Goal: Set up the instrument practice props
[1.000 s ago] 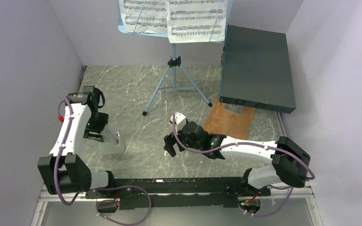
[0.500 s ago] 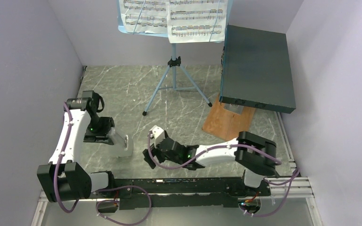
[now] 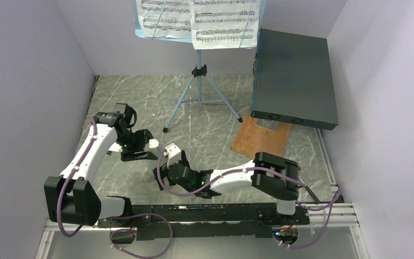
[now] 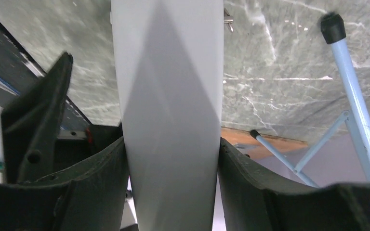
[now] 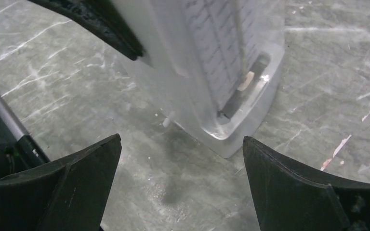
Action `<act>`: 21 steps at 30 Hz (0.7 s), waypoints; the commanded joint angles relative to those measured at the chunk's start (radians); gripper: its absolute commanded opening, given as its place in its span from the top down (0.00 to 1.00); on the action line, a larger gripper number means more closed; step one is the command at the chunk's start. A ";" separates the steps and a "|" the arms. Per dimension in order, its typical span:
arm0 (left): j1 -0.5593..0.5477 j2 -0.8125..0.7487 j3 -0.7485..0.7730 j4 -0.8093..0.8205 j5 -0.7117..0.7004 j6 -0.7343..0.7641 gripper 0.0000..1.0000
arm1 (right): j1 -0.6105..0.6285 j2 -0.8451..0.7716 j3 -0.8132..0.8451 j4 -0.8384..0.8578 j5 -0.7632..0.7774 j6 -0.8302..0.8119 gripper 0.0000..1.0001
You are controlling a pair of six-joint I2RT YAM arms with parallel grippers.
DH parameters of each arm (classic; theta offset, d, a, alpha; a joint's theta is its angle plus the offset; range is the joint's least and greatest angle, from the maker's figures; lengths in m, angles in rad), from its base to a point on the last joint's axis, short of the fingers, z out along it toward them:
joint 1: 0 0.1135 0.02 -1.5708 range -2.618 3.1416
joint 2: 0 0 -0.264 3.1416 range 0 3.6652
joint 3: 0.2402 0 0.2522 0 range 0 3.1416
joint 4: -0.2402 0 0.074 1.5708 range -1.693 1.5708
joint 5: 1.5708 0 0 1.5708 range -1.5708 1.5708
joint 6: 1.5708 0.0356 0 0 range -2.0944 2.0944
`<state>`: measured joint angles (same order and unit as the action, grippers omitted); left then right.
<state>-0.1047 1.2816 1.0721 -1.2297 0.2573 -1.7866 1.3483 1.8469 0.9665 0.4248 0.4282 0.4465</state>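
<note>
The grey-white metronome (image 4: 168,120) sits between the two jaws of my left gripper (image 4: 171,149), which is shut on it. In the top view the metronome (image 3: 152,143) is held at the left middle of the floor. My right gripper (image 3: 160,171) is open just in front of it. In the right wrist view the metronome's base (image 5: 231,96) hangs a little above the floor, beyond my open right gripper (image 5: 180,144). The light blue music stand (image 3: 198,81) stands at the back on its tripod legs. White sheet-music pages (image 3: 199,19) rest on it.
A big dark box (image 3: 294,75) lies on a wooden board (image 3: 261,139) at the back right. A tripod leg with a black foot (image 4: 332,26) reaches toward the left gripper. Grey walls close in both sides. The arms' base rail (image 3: 205,213) runs along the near edge.
My left gripper closed tighter on the metronome and carried it right and away from the near edge. The right arm swung left, its open gripper now close to the metronome.
</note>
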 commanded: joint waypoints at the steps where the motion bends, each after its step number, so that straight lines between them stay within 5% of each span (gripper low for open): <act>1: -0.035 0.018 -0.026 0.176 0.062 -0.140 1.00 | 0.021 0.030 0.057 -0.043 0.183 0.108 0.01; 7: -0.046 0.046 -0.020 0.182 0.061 -0.144 1.00 | 0.021 0.118 0.168 -0.241 0.333 0.265 0.00; 21: -0.046 0.023 -0.051 0.166 0.045 -0.137 1.00 | 0.018 0.193 0.143 -0.097 0.371 0.225 0.07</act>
<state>-0.1440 1.3052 1.0489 -1.1248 0.3424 -1.9015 1.3666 2.0300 1.1057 0.2470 0.7467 0.6834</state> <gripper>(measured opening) 0.636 0.953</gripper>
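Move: The metronome's base, hanging under the left hand's grip, is the right hand's aim: some 5 cm ahead of that hand, 5 cm to its left and 5 cm lower. From the left hand, the base is about 11 cm below, 3 cm to the right and level fore and aft. The music stand's nearest foot stands roughly 16 cm straight ahead of the right hand, and the table's front rail about 14 cm straight behind it, both some 8 cm lower. Still pinching the metronome by its upper part, the left hand eases it about 2.5 cm to the right and a little forward, tilting slightly. The right hand sinks about 5 cm towards the base, also reaching some 3 cm forward and slipping a little right, while swinging some 20 degrees clockwise; its fingers stay wide open, one on either side of the view to the base's corner. ##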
